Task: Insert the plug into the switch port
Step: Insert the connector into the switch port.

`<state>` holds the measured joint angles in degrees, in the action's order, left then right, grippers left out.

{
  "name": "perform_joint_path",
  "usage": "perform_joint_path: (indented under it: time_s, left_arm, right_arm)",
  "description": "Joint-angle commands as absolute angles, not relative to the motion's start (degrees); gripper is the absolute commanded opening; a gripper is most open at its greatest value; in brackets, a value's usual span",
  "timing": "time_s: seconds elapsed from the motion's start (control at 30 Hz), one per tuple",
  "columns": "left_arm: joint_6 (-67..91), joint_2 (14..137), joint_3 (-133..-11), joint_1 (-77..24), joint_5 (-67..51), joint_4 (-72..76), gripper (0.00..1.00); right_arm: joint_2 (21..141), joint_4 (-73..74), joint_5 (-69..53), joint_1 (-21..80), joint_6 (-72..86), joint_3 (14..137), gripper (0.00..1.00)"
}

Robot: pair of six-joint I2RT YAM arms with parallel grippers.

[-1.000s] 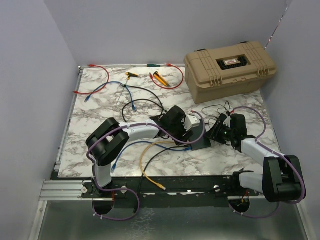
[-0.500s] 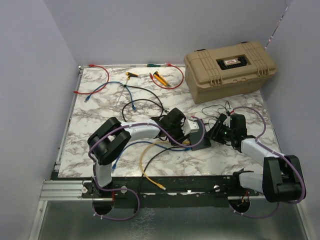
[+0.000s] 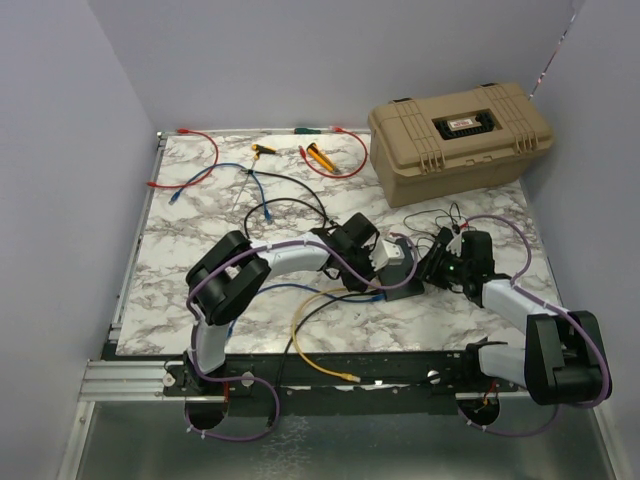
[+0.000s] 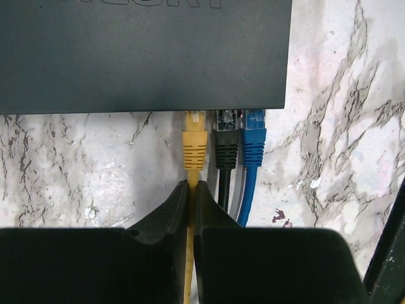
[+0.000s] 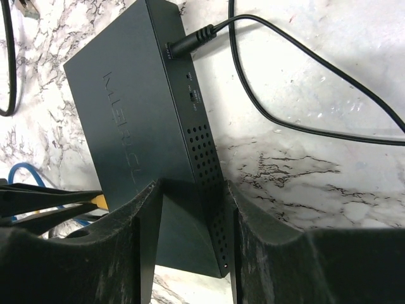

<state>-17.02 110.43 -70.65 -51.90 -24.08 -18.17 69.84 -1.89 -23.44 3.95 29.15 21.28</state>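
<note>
The switch [image 4: 139, 54] is a flat dark-grey box, and its port edge faces my left gripper [image 4: 192, 187]. That gripper is shut on the yellow cable just behind the yellow plug [image 4: 194, 136]. The plug's tip meets the switch's edge, next to a black plug [image 4: 226, 144] and a blue plug [image 4: 253, 144]; how deep it sits is hidden. My right gripper [image 5: 193, 190] is shut on the switch [image 5: 145, 107] across one end, with one finger on each side. From above, the left gripper [image 3: 385, 262] and the right gripper [image 3: 436, 268] flank the switch [image 3: 402, 282].
A black power cord [image 5: 285, 76] runs from the switch's back across the marble table [image 3: 190, 230]. The yellow cable [image 3: 312, 340] loops toward the near edge. A big tan case [image 3: 458, 130] stands at the back right. Red, blue and black cables [image 3: 250, 185] lie at the back left.
My left gripper has closed on the yellow cable and moved right, up to the switch. The yellow cable's loop shifted right with it. The right gripper stayed put.
</note>
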Motion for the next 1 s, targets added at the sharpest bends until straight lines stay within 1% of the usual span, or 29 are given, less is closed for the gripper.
perform_joint_path:
  time_s: [0.0, 0.17, 0.27, 0.4, 0.47, 0.53, 0.6, 0.73, 0.8, 0.87, 0.97]
  left_arm:
    - [-13.3, 113.3, -75.1, -53.6, -28.5, -11.6, 0.05]
    - [-12.5, 114.3, -77.5, -53.6, -26.8, -9.9, 0.05]
    - [-13.2, 115.1, -78.3, -53.5, -25.9, -9.9, 0.05]
    - [-13.5, 114.9, -77.5, -53.5, -24.1, -9.9, 0.09]
    - [-13.3, 113.7, -76.4, -53.4, -22.0, -9.9, 0.13]
    - [-12.7, 111.6, -74.8, -53.3, -18.9, -9.9, 0.21]
    - [-12.4, 109.2, -73.0, -53.2, -16.0, -9.9, 0.24]
    - [-11.2, 104.8, -70.4, -52.8, -9.8, -9.9, 0.27]
    - [-9.7, 102.9, -69.4, -52.8, -6.2, -9.9, 0.31]
    - [-8.1, 101.4, -68.5, -52.6, -1.4, -9.9, 0.35]
    - [-4.9, 99.0, -67.3, -52.1, 5.5, -9.8, 0.39]
  right_arm:
    - [69.9, 0.5, -30.5, 4.8, 31.2, 18.2, 0.42]
    - [67.7, 0.9, -28.4, 4.8, 31.2, 17.6, 0.41]
    - [65.7, 2.5, -24.1, 4.8, 31.1, 17.9, 0.41]
    - [62.4, 5.3, -17.7, 4.8, 30.9, 18.8, 0.43]
    - [60.3, 6.2, -15.1, 4.8, 30.7, 19.3, 0.46]
    - [58.8, 7.3, -12.3, 4.8, 30.1, 20.1, 0.49]
    - [57.3, 8.0, -9.6, 4.8, 29.6, 20.6, 0.53]
    - [55.8, 7.5, -7.4, 4.8, 30.0, 21.3, 0.61]
    - [55.3, 6.9, -7.0, 4.8, 30.1, 21.6, 0.66]
    - [54.7, 6.6, -6.4, 4.8, 30.0, 21.8, 0.72]
    - [53.5, 6.1, -5.1, 4.8, 29.7, 21.7, 0.81]
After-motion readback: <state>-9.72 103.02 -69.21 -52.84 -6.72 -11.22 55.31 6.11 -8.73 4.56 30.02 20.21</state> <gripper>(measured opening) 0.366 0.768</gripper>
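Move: Some 4 cm to the right of the left hand, about level in reach and height, is the switch port with the yellow plug already in its mouth. The black plug sits about 2 cm nearer the robot than the yellow one, the blue plug about 3 cm nearer, both some 3 cm right of the hand; the switch's middle is 9 cm right and 3 cm farther out. From the right hand, straddling the switch's opposite edge, that port lies roughly 10 cm left and 1 cm back. Pushing the yellow plug to the right into the switch, the left hand keeps its pinch on the cable at first and travels nearly 3 cm, while the right hand at the opposite edge backs off right with it. The left fingers then part and free the cable, the hand swinging back left, forward and up about 5 cm, tilting some 20 degrees. The right fingers spread wide and clear the switch, nearly 4 cm right and a little up. ##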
